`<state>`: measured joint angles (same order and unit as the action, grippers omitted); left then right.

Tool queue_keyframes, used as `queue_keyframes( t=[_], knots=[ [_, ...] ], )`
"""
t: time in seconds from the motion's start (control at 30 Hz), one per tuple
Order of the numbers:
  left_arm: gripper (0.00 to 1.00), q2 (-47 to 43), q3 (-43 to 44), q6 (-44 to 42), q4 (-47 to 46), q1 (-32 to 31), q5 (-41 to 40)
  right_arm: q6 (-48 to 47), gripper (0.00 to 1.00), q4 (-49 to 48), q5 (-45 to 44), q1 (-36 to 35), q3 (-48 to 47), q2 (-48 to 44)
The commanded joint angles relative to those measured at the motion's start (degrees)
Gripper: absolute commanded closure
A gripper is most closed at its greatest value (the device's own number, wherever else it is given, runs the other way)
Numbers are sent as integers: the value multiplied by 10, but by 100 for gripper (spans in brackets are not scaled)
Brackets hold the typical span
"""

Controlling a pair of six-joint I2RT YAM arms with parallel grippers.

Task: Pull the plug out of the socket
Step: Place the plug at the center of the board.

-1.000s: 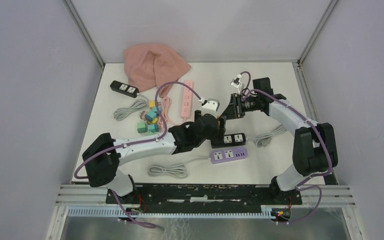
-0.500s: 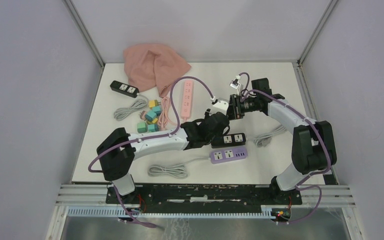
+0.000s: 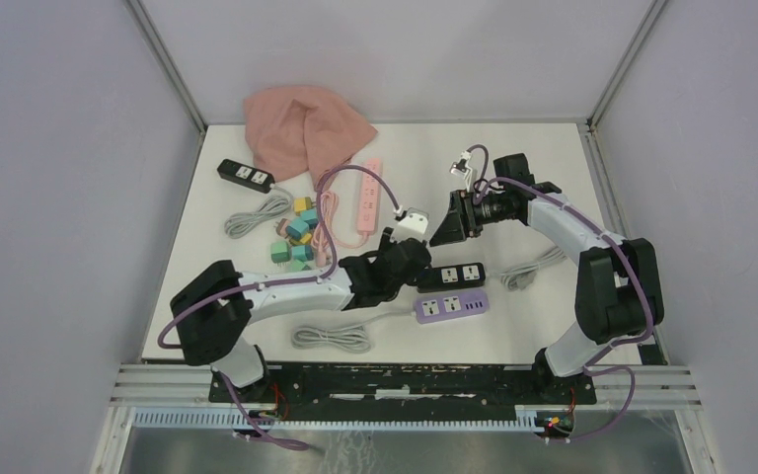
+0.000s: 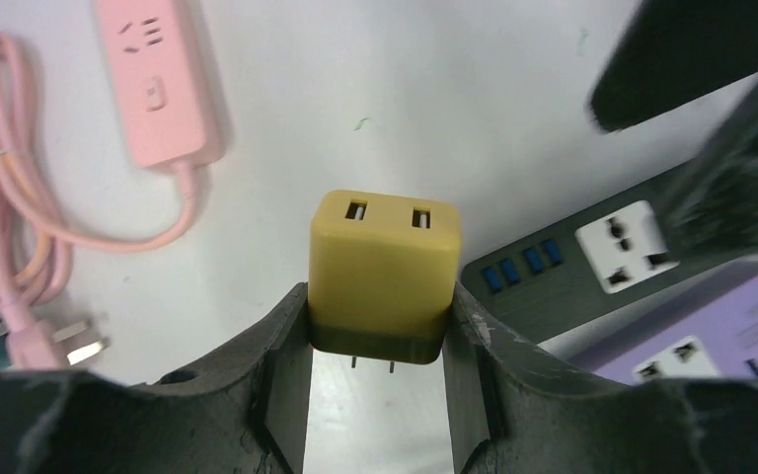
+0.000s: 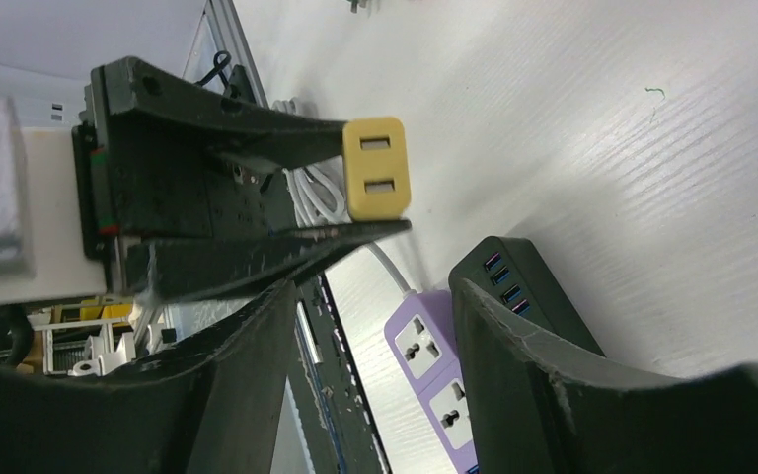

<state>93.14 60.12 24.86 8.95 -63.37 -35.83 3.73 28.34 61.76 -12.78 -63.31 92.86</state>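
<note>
A yellow two-port plug is clamped between the fingers of my left gripper, its two prongs bare and hanging free above the white table. The right wrist view shows the same plug held at the tips of the left fingers. The black socket strip lies on the table just right of the left gripper, with nothing plugged into it. My right gripper stands open and empty, a short way up and right of the plug.
A purple power strip lies just in front of the black one. A pink strip, coloured blocks, a pink cloth, a second black strip and coiled cables are spread over the left half.
The right gripper has opened and let go of the plug. The left gripper shut on the plug and drew back toward the near left with it.
</note>
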Motion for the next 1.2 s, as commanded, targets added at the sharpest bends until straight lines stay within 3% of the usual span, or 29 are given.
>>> queue_keyframes(
  t=[0.0, 0.23, 0.5, 0.93, 1.17],
  knots=[
    [97, -74, -66, 20, -60, 2, -89, -34, 35, 9, 9, -3, -22, -22],
    [97, -154, -195, 41, -111, 23, -190, -41, 34, 16, 3, -3, -23, -21],
    [97, -188, -277, 89, -145, 111, -165, -46, 34, 20, -1, -3, -25, -20],
    [95, -165, -275, 167, -100, 219, -98, -51, 34, 26, -4, -3, -27, -18],
    [85, -152, -264, 209, -60, 248, -93, -54, 34, 29, -3, -3, -28, -21]
  ],
)
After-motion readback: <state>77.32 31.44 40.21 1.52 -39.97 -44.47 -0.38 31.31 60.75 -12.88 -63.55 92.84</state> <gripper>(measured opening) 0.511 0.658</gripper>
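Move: The left hand already holds the yellow plug. The loose pile of plugs it is heading for has its middle about 22 cm to its left, 7 cm ahead and 10 cm below. The pink cable coil lies some 16 cm left and 11 cm ahead, the pink strip 8 cm left and 17 cm ahead; the black strip sits level with the hand, 8 cm to its right. From the right hand, the pile is roughly 28 cm left and 7 cm ahead. Its fingers keep their pinch on the yellow plug as the left hand sweeps leftward about 22 cm, away from the open right gripper and the black strip and towards the pile of plugs. It sinks some 6 cm along the way, slowing towards the end, while the wrist turns nearly 40 degrees counter-clockwise. ##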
